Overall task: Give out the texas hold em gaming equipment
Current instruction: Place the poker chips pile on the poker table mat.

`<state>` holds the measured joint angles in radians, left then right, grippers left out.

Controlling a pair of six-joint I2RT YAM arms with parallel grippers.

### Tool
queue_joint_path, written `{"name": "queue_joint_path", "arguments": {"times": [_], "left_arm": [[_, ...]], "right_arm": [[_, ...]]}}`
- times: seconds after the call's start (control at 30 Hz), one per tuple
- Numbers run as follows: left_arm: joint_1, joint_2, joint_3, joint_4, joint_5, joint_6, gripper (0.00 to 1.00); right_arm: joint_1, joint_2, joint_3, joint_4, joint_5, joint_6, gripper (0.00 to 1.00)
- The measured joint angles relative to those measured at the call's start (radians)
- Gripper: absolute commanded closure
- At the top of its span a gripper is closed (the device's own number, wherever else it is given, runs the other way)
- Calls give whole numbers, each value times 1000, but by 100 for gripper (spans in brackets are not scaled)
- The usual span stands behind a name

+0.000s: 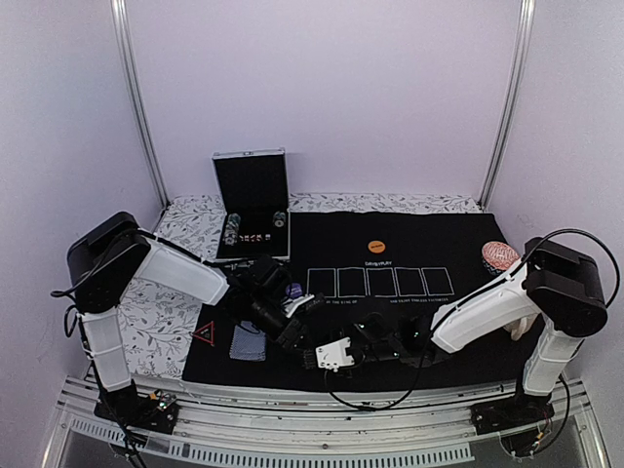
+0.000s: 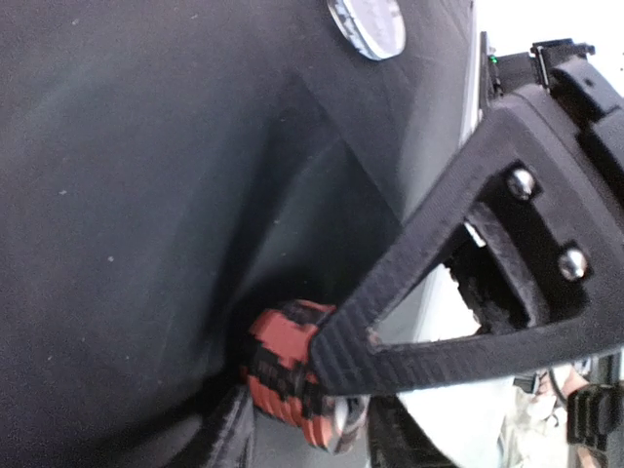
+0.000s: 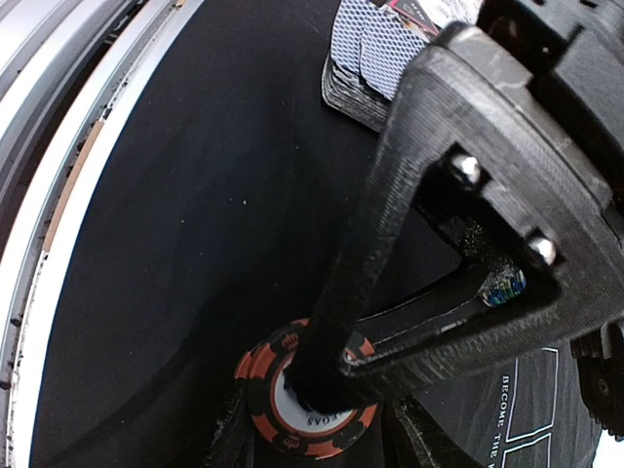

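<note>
A stack of red-black poker chips (image 2: 278, 370) sits between both grippers just above the black mat (image 1: 409, 229), near its front edge. My left gripper (image 1: 295, 331) has its jaws a little apart around the stack, one finger (image 2: 390, 331) lying across it. From the other side my right gripper (image 1: 330, 353) is shut on the same stack (image 3: 292, 429), whose top face shows under its fingertip (image 3: 327, 375). A deck of grey-blue cards (image 1: 249, 342) and a red triangle marker (image 1: 204, 333) lie at the mat's left. A clear disc (image 2: 369, 24) lies further along the mat.
An open black case (image 1: 252, 200) stands at the back left with rows of chips (image 1: 232, 230) in it. An orange chip (image 1: 376, 248) lies above the five white rectangles (image 1: 380, 282). A red-and-white patterned object (image 1: 500, 255) sits at the mat's right edge.
</note>
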<state>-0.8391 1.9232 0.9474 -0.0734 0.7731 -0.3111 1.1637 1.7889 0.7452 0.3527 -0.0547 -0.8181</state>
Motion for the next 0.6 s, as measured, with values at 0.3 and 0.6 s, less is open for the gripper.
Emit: {"name": "queue_joint_path", "arguments": {"times": [0.3, 0.6], "left_arm": [[2, 0, 19, -25, -5, 11, 47], [2, -22, 29, -48, -34, 34, 35]], "right_arm": [[0, 0, 24, -48, 16, 24, 29], [-2, -60, 35, -105, -3, 88, 1]]}}
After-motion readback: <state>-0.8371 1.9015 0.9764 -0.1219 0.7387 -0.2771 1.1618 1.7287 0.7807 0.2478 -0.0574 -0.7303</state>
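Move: The poker chips pile already stands on the mat between both hands' fingertips: about 1 cm to the right of the left hand and 1 cm below it, and about 1 cm to the left of the right hand and 2 cm below it. From the left hand, the card deck lies some 14 cm left and 4 cm ahead, the purple disc 4 cm left and 16 cm ahead, and the clear disc 17 cm right and 4 cm ahead. Both grippers open around the poker chips pile and lift away, the right about 2 cm, the left 1. ##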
